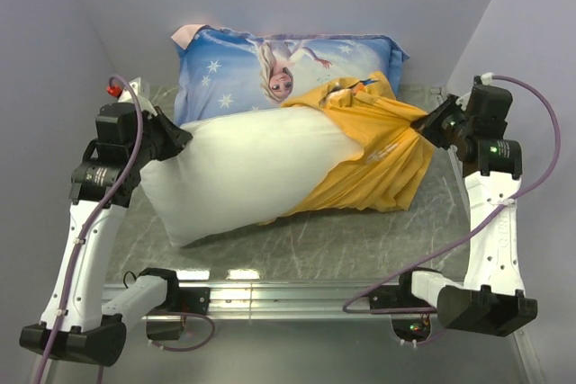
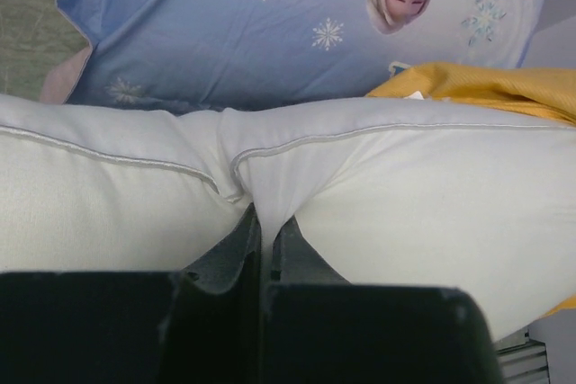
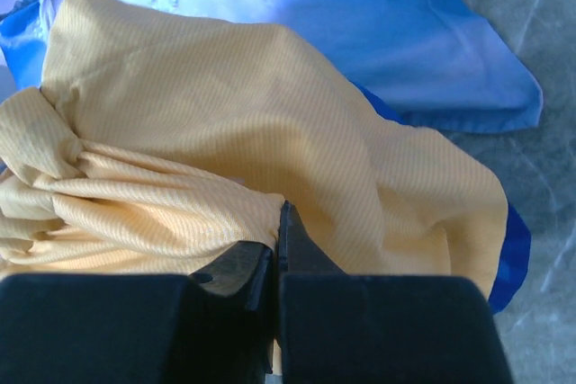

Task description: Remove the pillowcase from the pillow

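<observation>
The white pillow (image 1: 243, 168) is held up over the table, most of it bare, its right end still inside the yellow-orange pillowcase (image 1: 373, 164). My left gripper (image 1: 175, 143) is shut on a pinch of the pillow's left end; in the left wrist view the white fabric (image 2: 270, 177) runs down between the closed fingers of my left gripper (image 2: 265, 222). My right gripper (image 1: 423, 125) is shut on the pillowcase's right side, which pulls taut toward it. In the right wrist view the bunched yellow pillowcase (image 3: 225, 132) is caught in my right gripper (image 3: 277, 222).
A blue Elsa-printed pillow (image 1: 279, 65) leans at the back, touching the pillowcase's top. Grey walls close in left, right and behind. The marbled tabletop (image 1: 342, 240) shows in front of the pillow, with a metal rail (image 1: 288, 299) at the near edge.
</observation>
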Robot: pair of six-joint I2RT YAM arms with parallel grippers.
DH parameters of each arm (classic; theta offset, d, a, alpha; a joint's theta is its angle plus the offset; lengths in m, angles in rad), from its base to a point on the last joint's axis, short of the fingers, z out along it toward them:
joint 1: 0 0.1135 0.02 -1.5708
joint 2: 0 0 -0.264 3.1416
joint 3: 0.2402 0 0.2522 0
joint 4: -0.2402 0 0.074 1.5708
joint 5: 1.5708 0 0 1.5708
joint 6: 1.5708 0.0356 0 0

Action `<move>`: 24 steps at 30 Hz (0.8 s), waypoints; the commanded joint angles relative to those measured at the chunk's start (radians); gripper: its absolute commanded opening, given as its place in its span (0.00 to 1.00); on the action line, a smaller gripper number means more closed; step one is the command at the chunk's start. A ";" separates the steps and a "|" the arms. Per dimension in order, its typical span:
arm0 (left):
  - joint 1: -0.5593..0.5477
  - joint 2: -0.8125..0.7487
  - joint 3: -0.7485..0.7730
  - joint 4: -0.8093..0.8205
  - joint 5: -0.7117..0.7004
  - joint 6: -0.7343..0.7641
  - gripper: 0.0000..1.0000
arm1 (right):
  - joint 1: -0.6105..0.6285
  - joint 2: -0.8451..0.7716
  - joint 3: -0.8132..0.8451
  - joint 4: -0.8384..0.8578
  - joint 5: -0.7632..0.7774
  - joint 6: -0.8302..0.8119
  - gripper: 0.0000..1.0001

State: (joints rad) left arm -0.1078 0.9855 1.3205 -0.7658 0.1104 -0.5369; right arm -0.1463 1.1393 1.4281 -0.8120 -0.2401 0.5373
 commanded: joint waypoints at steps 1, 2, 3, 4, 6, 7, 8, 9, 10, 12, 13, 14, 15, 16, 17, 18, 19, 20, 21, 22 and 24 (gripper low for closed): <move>0.105 -0.019 0.003 0.046 -0.376 0.078 0.01 | -0.183 0.007 0.055 0.103 0.302 -0.023 0.00; 0.138 -0.015 0.006 0.046 -0.370 0.069 0.00 | -0.191 0.008 0.057 0.102 0.295 -0.019 0.00; 0.149 -0.008 0.005 0.046 -0.362 0.061 0.00 | -0.199 0.011 0.069 0.096 0.279 -0.019 0.00; 0.163 -0.002 0.000 0.066 -0.348 0.058 0.00 | -0.203 0.017 0.077 0.091 0.291 -0.023 0.00; 0.207 0.013 0.000 0.068 -0.328 0.045 0.00 | -0.226 0.028 0.095 0.074 0.294 -0.031 0.00; 0.221 0.021 0.005 0.077 -0.324 0.040 0.01 | -0.260 0.033 0.104 0.068 0.280 -0.036 0.00; 0.253 0.024 0.003 0.086 -0.283 0.029 0.00 | -0.268 0.040 0.123 0.042 0.298 -0.036 0.00; 0.270 0.027 0.003 0.092 -0.261 0.025 0.00 | -0.269 0.045 0.129 0.034 0.300 -0.031 0.00; 0.284 0.033 0.000 0.102 -0.241 0.015 0.00 | -0.269 0.039 0.127 0.042 0.270 -0.027 0.00; 0.325 0.047 0.002 0.111 -0.207 0.005 0.00 | -0.276 0.028 0.117 0.059 0.291 -0.014 0.00; 0.333 0.053 0.006 0.108 -0.219 0.005 0.00 | -0.280 0.030 0.124 0.048 0.300 -0.014 0.00; 0.338 0.058 0.003 0.117 -0.228 0.003 0.00 | -0.283 0.037 0.138 0.033 0.306 -0.014 0.00; 0.350 0.058 -0.003 0.123 -0.241 0.000 0.00 | -0.283 0.037 0.135 0.036 0.309 -0.010 0.00; 0.362 0.062 -0.007 0.128 -0.233 -0.008 0.00 | -0.286 0.034 0.134 0.039 0.309 -0.005 0.00; 0.390 0.064 -0.015 0.140 -0.215 -0.023 0.00 | -0.295 0.028 0.123 0.046 0.296 -0.002 0.00; 0.401 0.062 -0.020 0.148 -0.187 -0.029 0.00 | -0.295 0.028 0.120 0.050 0.294 0.003 0.00; 0.411 0.070 -0.023 0.154 -0.163 -0.037 0.00 | -0.295 0.031 0.115 0.053 0.289 0.003 0.00; 0.419 0.073 -0.023 0.157 -0.138 -0.040 0.00 | -0.294 0.027 0.105 0.066 0.244 0.001 0.00; 0.419 0.073 -0.026 0.177 -0.120 -0.046 0.00 | -0.292 0.025 0.089 0.079 0.216 0.003 0.00; 0.419 0.068 -0.046 0.195 -0.045 -0.048 0.00 | -0.282 0.017 0.072 0.094 0.175 0.004 0.00; 0.416 0.070 -0.058 0.221 0.007 -0.044 0.00 | -0.161 0.019 0.040 0.112 0.209 -0.002 0.00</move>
State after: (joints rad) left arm 0.1963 1.0584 1.2652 -0.7368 0.3805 -0.6247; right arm -0.3016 1.1725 1.4727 -0.9253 -0.3817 0.5755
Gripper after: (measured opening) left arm 0.052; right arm 0.010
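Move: The left gripper already pinches the far edge of the white pillow near its left end; the bunched yellow pillowcase lies about 46 cm to its right, 3 cm nearer the base and some 13 cm lower. The white pillow's middle is 18 cm right and 3 cm back, the Elsa pillow 28 cm right and 23 cm ahead. The right gripper holds the pillowcase's gathered cloth, its bulk about 11 cm left, 3 cm back and 12 cm lower. Keep both grippers shut and draw the pillow and its pillowcase apart. Pull the left gripper about 4 cm left, away from the pillowcase, sinking 2–3 cm and easing some 2 cm forward while it rolls left side down by about 10 degrees. Take the right gripper another 2–3 cm right and slightly back, then hold the cloth there. ##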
